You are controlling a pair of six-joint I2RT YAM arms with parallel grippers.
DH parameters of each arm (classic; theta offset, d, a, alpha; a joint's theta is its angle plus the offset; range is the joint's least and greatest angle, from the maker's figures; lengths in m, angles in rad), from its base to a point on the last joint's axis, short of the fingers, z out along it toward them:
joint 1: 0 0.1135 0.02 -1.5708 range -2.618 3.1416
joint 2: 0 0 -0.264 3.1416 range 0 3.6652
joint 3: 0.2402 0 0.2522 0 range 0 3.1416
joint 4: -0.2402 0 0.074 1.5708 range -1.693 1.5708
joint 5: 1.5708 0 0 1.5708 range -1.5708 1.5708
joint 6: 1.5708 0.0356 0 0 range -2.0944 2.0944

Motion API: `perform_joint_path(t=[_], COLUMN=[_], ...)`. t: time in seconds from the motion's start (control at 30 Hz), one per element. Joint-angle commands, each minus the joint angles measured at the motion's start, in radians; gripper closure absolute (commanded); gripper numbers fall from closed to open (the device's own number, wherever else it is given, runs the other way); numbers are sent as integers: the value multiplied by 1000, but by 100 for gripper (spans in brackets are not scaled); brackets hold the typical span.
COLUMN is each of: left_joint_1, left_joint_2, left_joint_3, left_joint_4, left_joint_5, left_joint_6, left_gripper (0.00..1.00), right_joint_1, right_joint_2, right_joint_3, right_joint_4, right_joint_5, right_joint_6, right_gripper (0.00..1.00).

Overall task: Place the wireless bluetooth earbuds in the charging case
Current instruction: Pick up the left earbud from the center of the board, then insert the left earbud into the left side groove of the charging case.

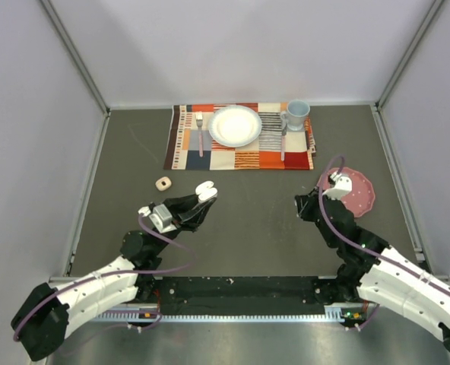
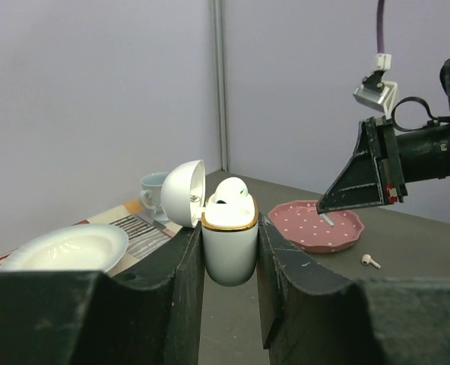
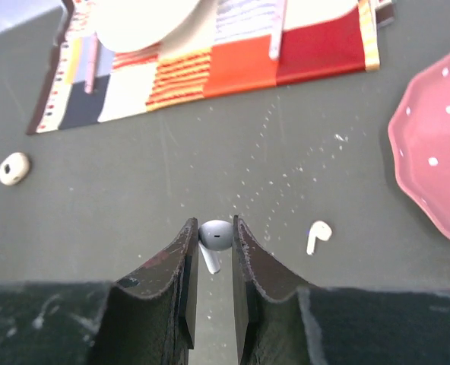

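Note:
My left gripper [image 2: 229, 232] is shut on the white charging case [image 2: 229, 247], which has a gold rim. It holds the case upright above the table, with the lid [image 2: 183, 192] swung open to the left. One white earbud [image 2: 231, 192] sits in the top of the case. My right gripper [image 3: 212, 230] is shut on a second white earbud [image 3: 216, 236], stem pointing down, well above the grey table. A third earbud [image 3: 318, 235] lies loose on the table to its right. From above, the left gripper [image 1: 202, 199] and right gripper [image 1: 302, 205] face each other, well apart.
A pink dotted plate [image 1: 359, 192] lies right of the right gripper. At the back, a striped placemat [image 1: 240, 156] carries a white plate [image 1: 235, 125], a blue cup [image 1: 296, 114] and cutlery. A small beige ring-shaped piece [image 1: 163, 183] lies left of the case.

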Motion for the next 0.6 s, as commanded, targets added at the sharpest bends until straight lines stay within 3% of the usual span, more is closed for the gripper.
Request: perform_joint_path(t=[0.0,0.4,0.57], left_joint_1=[0,1,0], left_joint_2=[11,91,126], left_joint_3=[25,45,46], left_joint_4=[59,129,165], left_joint_5=[16,62,68], left_joint_6=[-14,-41,-54], left_gripper=[100,100,100], right_joint_1=[43,244,297], right_joint_2=[-71,-27,49], right_joint_3=[-38,-72,-52], right_joint_4=[217,843,1029], right_joint_5=[38,55,35], right_joint_6=[-122,-445,-464], right_gripper=[100,100,100])
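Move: The open charging case, already held in the left hand's fingers, lies about 21 cm to the left of the right hand, some 5 cm back and 12 cm higher. The right hand already holds an earbud. Another earbud lies on the board nearly below it, 2 cm ahead, 2 cm right and 15 cm down. The pink plate is 8 cm ahead, 15 cm right and 14 cm below. The right fingers keep their pinch on the earbud's rounded head, stem hanging free, as the arm lifts it about 12 cm and carries it some 6 cm left towards the case, the fingertips tipping up about 30 degrees and swinging slightly left. Still gripping the case, the left hand eases a little right and down to meet it. ##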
